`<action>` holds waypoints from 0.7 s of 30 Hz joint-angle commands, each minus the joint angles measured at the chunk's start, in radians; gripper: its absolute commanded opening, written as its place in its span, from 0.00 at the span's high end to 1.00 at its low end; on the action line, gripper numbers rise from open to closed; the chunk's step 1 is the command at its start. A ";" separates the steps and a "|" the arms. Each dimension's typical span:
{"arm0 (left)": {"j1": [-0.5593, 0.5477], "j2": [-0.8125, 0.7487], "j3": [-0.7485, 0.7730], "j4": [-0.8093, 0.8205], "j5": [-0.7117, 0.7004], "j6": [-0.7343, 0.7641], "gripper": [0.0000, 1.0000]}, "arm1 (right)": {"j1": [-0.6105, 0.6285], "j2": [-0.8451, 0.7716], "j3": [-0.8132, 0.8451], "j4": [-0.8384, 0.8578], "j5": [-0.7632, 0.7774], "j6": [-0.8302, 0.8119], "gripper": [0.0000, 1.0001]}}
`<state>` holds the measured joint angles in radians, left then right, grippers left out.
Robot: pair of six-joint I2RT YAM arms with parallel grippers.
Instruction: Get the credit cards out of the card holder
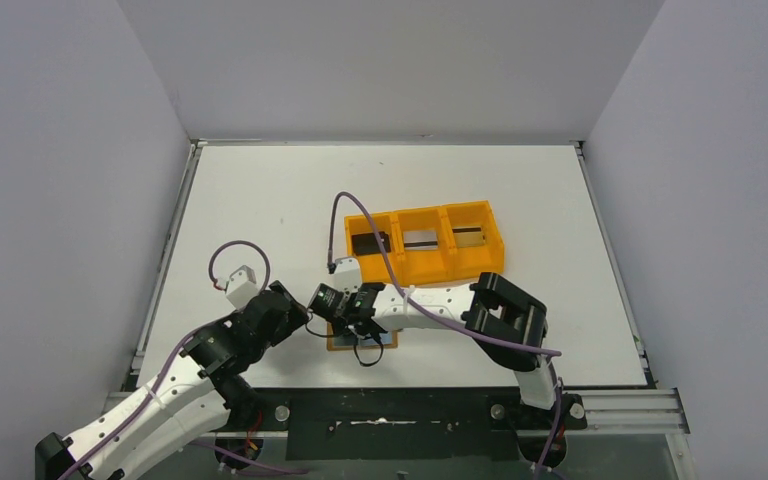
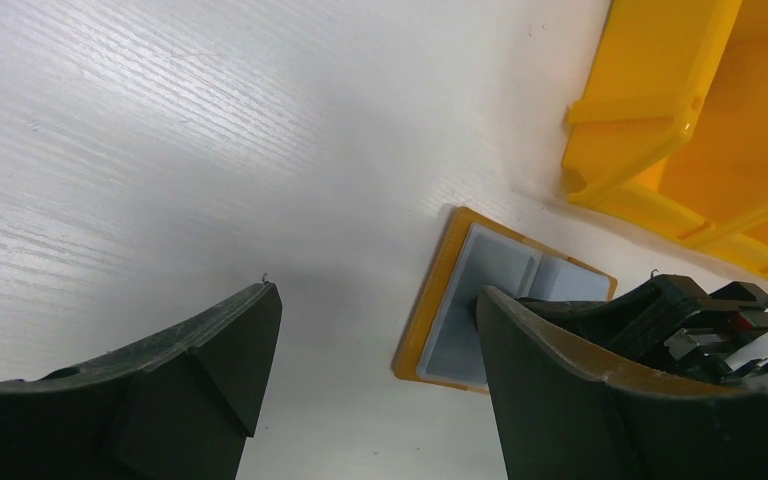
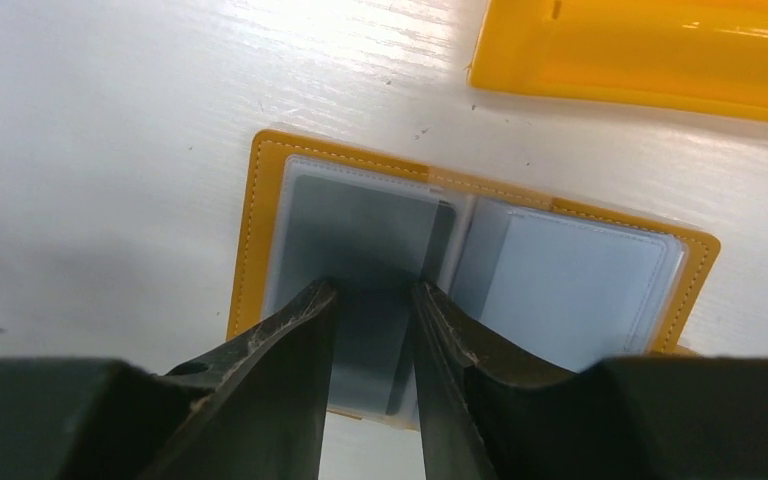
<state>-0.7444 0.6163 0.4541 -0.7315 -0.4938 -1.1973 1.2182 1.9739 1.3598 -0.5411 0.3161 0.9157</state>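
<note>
The card holder (image 3: 250, 230) lies open and flat on the white table, just in front of the orange tray. Its left pocket holds a dark grey credit card (image 3: 360, 230); the right panel (image 3: 570, 280) looks pale blue. My right gripper (image 3: 375, 290) hangs right over the left pocket, its fingers a narrow gap apart, open, with nothing clamped between them. My left gripper (image 2: 375, 295) stands wide open over bare table, just left of the holder (image 2: 430, 310). In the top view the right gripper (image 1: 360, 325) covers most of the holder (image 1: 338, 343).
The orange three-compartment tray (image 1: 425, 262) sits just behind the holder, with a dark card (image 1: 368, 241) and a grey card (image 1: 421, 238) lying in its left and middle compartments. A purple cable (image 1: 360, 215) arches over the tray's left end. White walls enclose the table.
</note>
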 commanded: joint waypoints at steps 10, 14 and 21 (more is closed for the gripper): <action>0.005 -0.022 0.011 0.001 -0.032 -0.032 0.29 | -0.003 0.015 -0.052 -0.011 0.012 0.046 0.78; 0.004 -0.032 0.004 0.001 -0.034 -0.041 0.28 | -0.008 0.010 -0.064 0.007 0.005 0.043 0.89; 0.004 -0.031 0.009 0.000 -0.031 -0.041 0.29 | -0.027 -0.062 -0.097 0.114 -0.053 -0.003 0.99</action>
<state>-0.7444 0.5926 0.4538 -0.7341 -0.4992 -1.2274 1.2110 1.9579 1.3151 -0.4706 0.3099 0.9497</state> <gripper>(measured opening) 0.715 0.041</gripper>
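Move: The right hand's fingers are already down at the card holder, part open over the middle of its left pocket, with the dark card about 1 cm below and straight beneath the hand. The holder's right pocket lies some 7 cm to the right and about 1 cm farther out. The orange bin's middle is roughly 20 cm ahead and 17 cm to the right. From the left hand the dark card is about 11 cm to the right, roughly level fore and aft, and 6 cm lower. The right hand stays almost in place low over the left pocket, and after a brief hold its fingers close from about a third open to nearly shut, pinching up a fold of the clear sleeve over the dark card. While closing, it eases only about half a centimetre to the left, with a touch of forward and no real change of height, and the wrist turns by less than 5 degrees, fingers still pointing steeply down. ##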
